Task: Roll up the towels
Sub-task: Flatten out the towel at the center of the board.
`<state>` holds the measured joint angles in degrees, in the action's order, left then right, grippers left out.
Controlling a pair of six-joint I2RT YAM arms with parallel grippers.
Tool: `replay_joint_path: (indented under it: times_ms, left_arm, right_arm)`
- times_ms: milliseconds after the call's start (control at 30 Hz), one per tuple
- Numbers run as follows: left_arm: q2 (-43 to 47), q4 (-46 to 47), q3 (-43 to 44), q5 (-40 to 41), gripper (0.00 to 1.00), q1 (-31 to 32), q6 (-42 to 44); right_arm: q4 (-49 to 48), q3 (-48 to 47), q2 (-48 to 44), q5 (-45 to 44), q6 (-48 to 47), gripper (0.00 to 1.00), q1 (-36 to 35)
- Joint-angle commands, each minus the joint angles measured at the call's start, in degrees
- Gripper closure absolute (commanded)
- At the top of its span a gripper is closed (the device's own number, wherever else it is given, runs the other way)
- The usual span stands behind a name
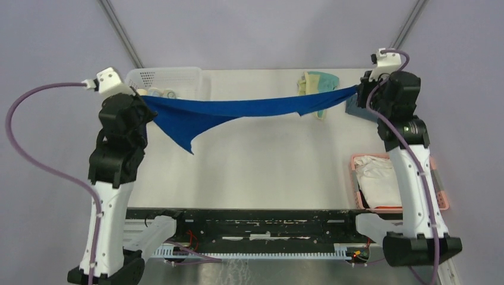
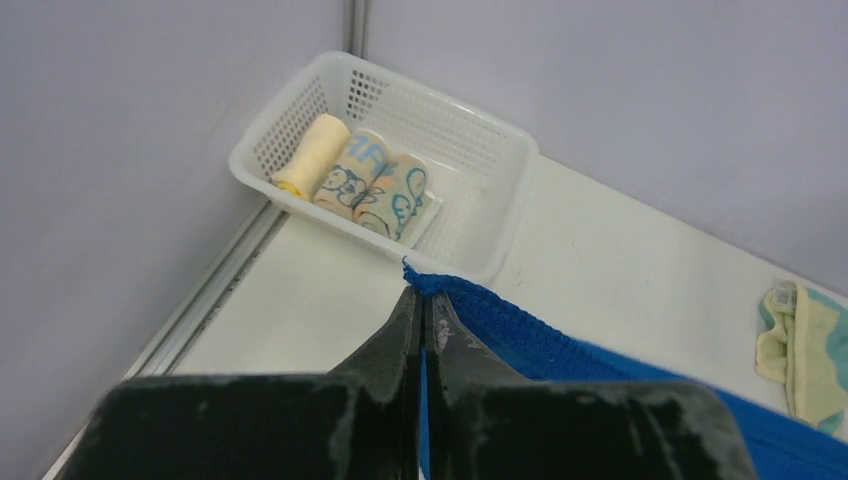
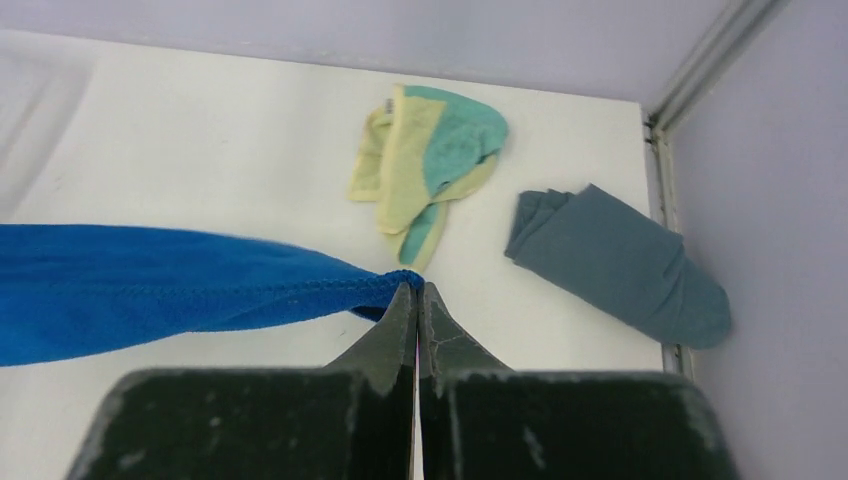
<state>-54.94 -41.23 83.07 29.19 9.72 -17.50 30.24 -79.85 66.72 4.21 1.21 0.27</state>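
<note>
The royal blue towel (image 1: 238, 110) hangs stretched in the air between my two arms, one loose corner drooping toward the table at the left. My left gripper (image 2: 421, 295) is shut on its left corner, the blue towel (image 2: 560, 340) trailing off to the right. My right gripper (image 3: 417, 290) is shut on the other corner, the blue towel (image 3: 150, 285) running left. The pale yellow and teal towel (image 3: 430, 165) lies crumpled on the table beyond the right gripper; the yellow and teal towel (image 1: 318, 83) sits at the back right in the top view.
A white basket (image 2: 480, 160) at the back left holds three rolled cloths (image 2: 360, 180). A slate grey-blue cloth (image 3: 620, 265) lies folded by the right wall. A pink tray (image 1: 359, 184) with a white cloth (image 1: 377, 175) sits at the right.
</note>
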Motion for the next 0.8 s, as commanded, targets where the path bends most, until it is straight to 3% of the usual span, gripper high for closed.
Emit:
replay_joint_path:
  times_ms: [0, 167, 300, 433, 567, 767]
  left_arm:
    - [7.8, -3.5, -0.8, 7.2, 0.97, -0.3, -0.2]
    - [14.6, -7.7, -2.1, 10.5, 0.97, -0.2, -0.8]
    - [13.9, -9.0, -5.6, 8.5, 0.97, -0.3, -1.4]
    - [9.6, -6.2, -15.2, 5.8, 0.97, -0.2, -2.4]
    - [2.0, 3.3, -26.5, 4.2, 0.97, -0.3, -3.4]
    - [-15.4, 15.7, -27.4, -1.8, 0.97, -1.5, -3.0]
  right_arm:
    - [-4.0, 7.1, -12.3, -3.2, -3.7, 1.0, -5.3]
    - [-5.1, 14.2, -22.5, -3.7, -5.4, 1.0, -6.4]
    - [-4.7, 16.8, -20.7, -2.1, -3.4, 1.0, -6.5]
    - [-6.6, 19.7, -13.5, -3.6, -1.4, 0.99, -6.5]
    - [-13.3, 22.6, -1.9, -6.6, -0.7, 1.0, -6.5]
    - [-24.6, 20.5, 14.6, -11.1, -3.4, 0.99, -5.7]
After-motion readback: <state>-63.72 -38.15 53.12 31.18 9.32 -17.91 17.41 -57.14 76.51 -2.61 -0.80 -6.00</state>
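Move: The blue towel hangs between both hands by its far corners, bound for the board's centre: about 31 cm to the left hand's right, 9 cm ahead and 40 cm below; from the right hand some 30 cm left, level fore and aft, 36 cm below. The white basket stands about 29 cm ahead of the left hand and 11 cm left. Ahead of the right hand lie the yellow-green towel, 21 cm out and 5 cm left, and the grey towel, 15 cm out and 20 cm right. The blue towel, still pinched at both corners, is swung back and then laid out: both hands draw back some 9 cm, rising slightly, then reverse, sweeping forward about as far while dropping fast towards the board. The left ends about 24 cm lower and the right 19 cm lower, both tipping fingers downward, the left more; neither grip opens. ##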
